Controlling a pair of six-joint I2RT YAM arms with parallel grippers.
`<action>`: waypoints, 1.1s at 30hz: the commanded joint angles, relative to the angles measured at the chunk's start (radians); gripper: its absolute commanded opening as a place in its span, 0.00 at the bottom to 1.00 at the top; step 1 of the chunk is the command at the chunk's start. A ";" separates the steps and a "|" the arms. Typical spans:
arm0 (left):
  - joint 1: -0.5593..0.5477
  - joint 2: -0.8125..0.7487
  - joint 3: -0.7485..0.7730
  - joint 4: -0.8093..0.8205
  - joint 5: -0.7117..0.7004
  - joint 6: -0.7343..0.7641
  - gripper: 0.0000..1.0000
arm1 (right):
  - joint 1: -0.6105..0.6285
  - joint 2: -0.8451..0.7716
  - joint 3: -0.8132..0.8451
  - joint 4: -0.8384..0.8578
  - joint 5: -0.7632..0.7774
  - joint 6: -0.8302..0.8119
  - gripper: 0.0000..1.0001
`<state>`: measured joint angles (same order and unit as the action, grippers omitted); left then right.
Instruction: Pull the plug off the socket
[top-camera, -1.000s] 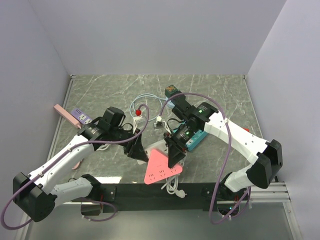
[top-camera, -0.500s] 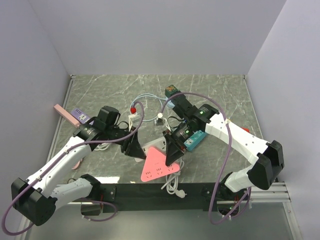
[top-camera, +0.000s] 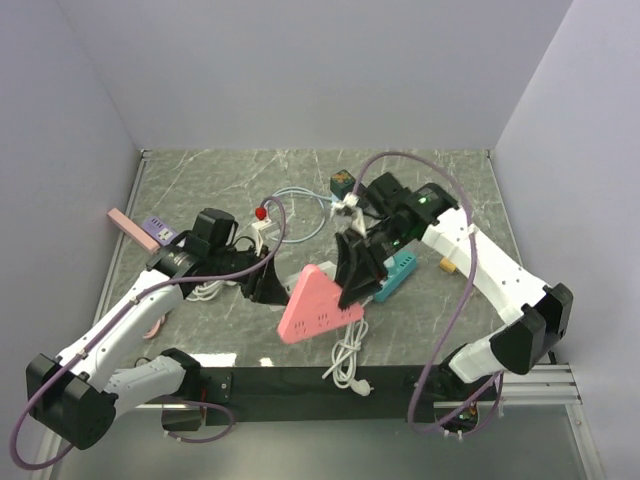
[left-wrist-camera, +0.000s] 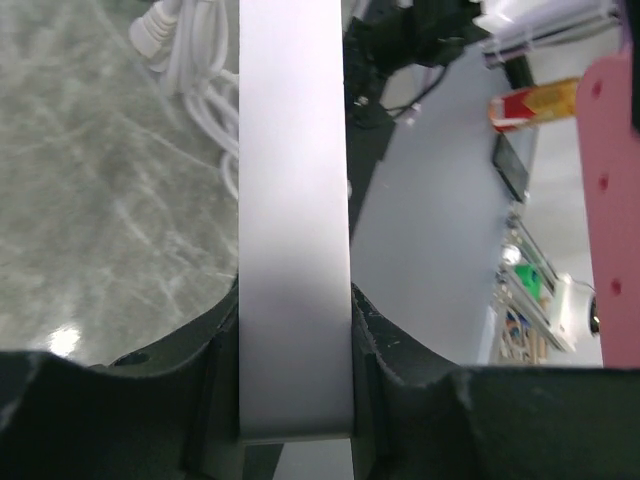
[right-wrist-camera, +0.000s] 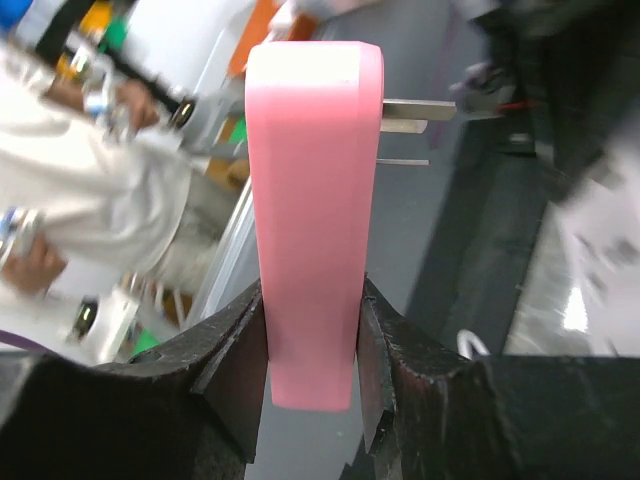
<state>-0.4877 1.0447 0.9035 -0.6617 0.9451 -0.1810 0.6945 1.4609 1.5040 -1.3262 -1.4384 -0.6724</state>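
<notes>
My right gripper is shut on the edge of a pink triangular plug adapter and holds it tilted above the table. Its metal prongs stick out bare in the air. My left gripper is shut on a white socket strip, which the pink adapter mostly hides in the top view. In the left wrist view the pink adapter stands apart from the white strip, to its right.
A teal power strip lies under the right arm. A white cable coil lies at the front edge. A pink bar and a purple strip lie at the left. A small cube and pale cables lie behind.
My right gripper has risen and moved back, tilting the pink adapter up and away from the white strip. My left gripper has drawn slightly left with the strip.
</notes>
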 joint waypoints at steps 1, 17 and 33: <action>0.018 -0.011 0.041 0.066 -0.046 0.014 0.00 | -0.144 -0.025 -0.010 -0.116 -0.148 -0.003 0.00; 0.067 -0.063 0.136 0.119 -0.428 -0.117 0.00 | -0.648 0.180 0.018 -0.119 -0.195 0.043 0.00; 0.080 -0.118 0.182 0.160 -0.641 -0.187 0.00 | -0.690 0.015 0.188 -0.117 -0.197 0.157 0.00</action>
<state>-0.4133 0.9661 1.0348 -0.6338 0.3470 -0.3523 0.0040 1.5623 1.6257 -1.3441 -1.4471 -0.5529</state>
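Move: The right hand, already holding the freed pink triangle plug, has the yellow plug on the plug side about 24 cm ahead and 32 to its right, with the teal strip 20 ahead and 16 right, both some 31 below. From the left hand, gripping the white strip, the purple strip lies roughly 29 ahead and 37 left, its white cord coil 11 ahead and 20 left, both 20 below. The right hand keeps its pinch on the pink triangle plug and sweeps it quickly forward and to the right, about 20 cm out, away from the white strip and towards the yellow plug's side, dipping some 5 cm then rising again high by the teal pieces, as the wrist swings about 40 degrees clockwise until its fingers point left. Meanwhile the left hand, still clamping the white strip, goes forward and somewhat left towards the purple strip, sinking a little before lifting to end slightly higher, and turns roughly 35 degrees counter-clockwise. ##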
